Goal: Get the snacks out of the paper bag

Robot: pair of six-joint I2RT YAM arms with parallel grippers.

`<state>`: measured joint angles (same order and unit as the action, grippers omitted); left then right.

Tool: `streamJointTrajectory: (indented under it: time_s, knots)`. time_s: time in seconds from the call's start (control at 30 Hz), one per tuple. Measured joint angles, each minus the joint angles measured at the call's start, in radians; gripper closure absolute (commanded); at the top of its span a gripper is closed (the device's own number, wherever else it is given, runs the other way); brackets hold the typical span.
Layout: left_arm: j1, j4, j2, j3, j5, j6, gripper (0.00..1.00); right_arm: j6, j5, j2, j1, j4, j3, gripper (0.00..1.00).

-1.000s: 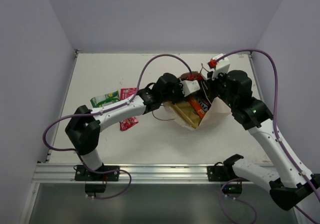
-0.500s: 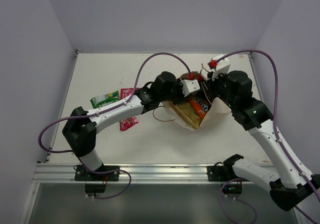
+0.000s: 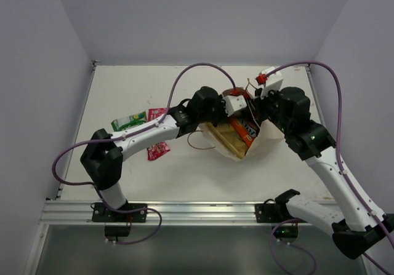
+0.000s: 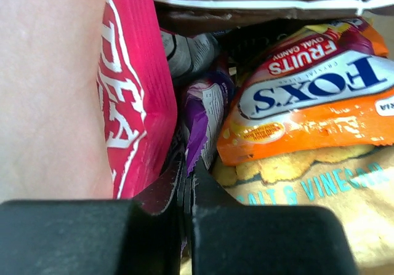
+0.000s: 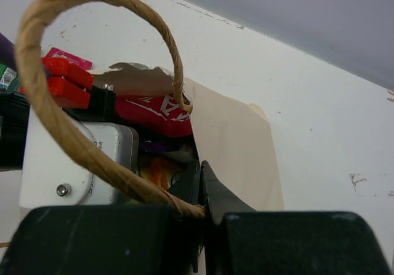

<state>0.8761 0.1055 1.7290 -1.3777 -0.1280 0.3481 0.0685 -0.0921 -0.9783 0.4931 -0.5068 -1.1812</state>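
The paper bag [image 3: 263, 141] stands upright mid-table, mouth facing up. My left gripper [image 3: 237, 111] reaches inside it. In the left wrist view the left gripper [image 4: 186, 171] is shut on the edge of a purple packet [image 4: 200, 118]. Round it lie a red packet [image 4: 132, 103], an orange Fox's packet [image 4: 308, 109], a tan chip bag [image 4: 320, 195] and a brown bag [image 4: 258, 4]. My right gripper [image 5: 201, 178] is shut on the paper bag's rim [image 5: 234, 146], beside its string handle [image 5: 74, 4].
A green packet [image 3: 129, 122], a pink packet [image 3: 157, 113] and a small red packet [image 3: 158, 151] lie on the table left of the bag. The bag's other handle [image 3: 197, 142] sticks out from the rim. Walls close in the table on three sides.
The left gripper's jaws have closed on the purple packet inside the bag. The left arm has shifted slightly. The right gripper still holds the bag.
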Motion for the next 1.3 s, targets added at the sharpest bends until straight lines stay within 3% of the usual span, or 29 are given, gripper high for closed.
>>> streamJointTrajectory:
  time_s: [0.23, 0.5, 0.67, 0.83, 1.1, 1.2, 1.3]
  knots:
    - [-0.002, 0.095, -0.081, 0.0, -0.038, -0.031, 1.0, -0.004, -0.017, 0.004, 0.003, 0.018, 0.01, 1.0]
    - [-0.005, 0.175, -0.317, 0.002, 0.023, -0.129, 1.0, -0.004, -0.056, 0.003, 0.004, 0.03, 0.017, 1.0]
    - [-0.017, 0.205, -0.443, -0.046, 0.182, -0.208, 1.0, -0.004, -0.077, 0.003, 0.004, 0.043, 0.026, 1.0]
    - [-0.064, 0.222, -0.514, -0.145, 0.462, -0.261, 1.0, -0.004, -0.081, 0.003, 0.004, 0.046, 0.026, 1.0]
    - [-0.264, 0.226, -0.483, -0.108, 0.606, -0.357, 1.0, -0.004, -0.078, 0.003, 0.004, 0.045, 0.026, 1.0]
    - [-0.269, 0.219, -0.414, -0.029, 0.582, -0.392, 1.0, -0.004, -0.078, 0.004, 0.004, 0.046, 0.026, 1.0]
    - [-0.27, 0.22, -0.341, 0.05, 0.466, -0.441, 1.0, -0.004, -0.078, 0.004, 0.004, 0.046, 0.027, 1.0]
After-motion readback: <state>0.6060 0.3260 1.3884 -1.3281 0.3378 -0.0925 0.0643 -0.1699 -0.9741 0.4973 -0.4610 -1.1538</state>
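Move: The left gripper is down in the bag, already shut on the purple snack. It is taken to bare table about 22 cm to the left, 7 cm ahead and 17 cm below. On the table, the upper pink packet lies some 29 cm left and 5 cm ahead of this hand, the lower pink one about 28 cm left and 7 cm back. From the right gripper, that bare spot is roughly 26 cm left, 8 cm ahead and 29 cm below. Lift the left gripper, fingers still shut on the purple snack, about 25 cm up out of the bag, easing slightly back at first, then swing it some 25 cm left and forward as the hand turns about 50 degrees counter-clockwise. Finish by sinking it fast, about 17 cm, towards the bare table beside the pink packets. Keep the right gripper shut on the bag's rim. ##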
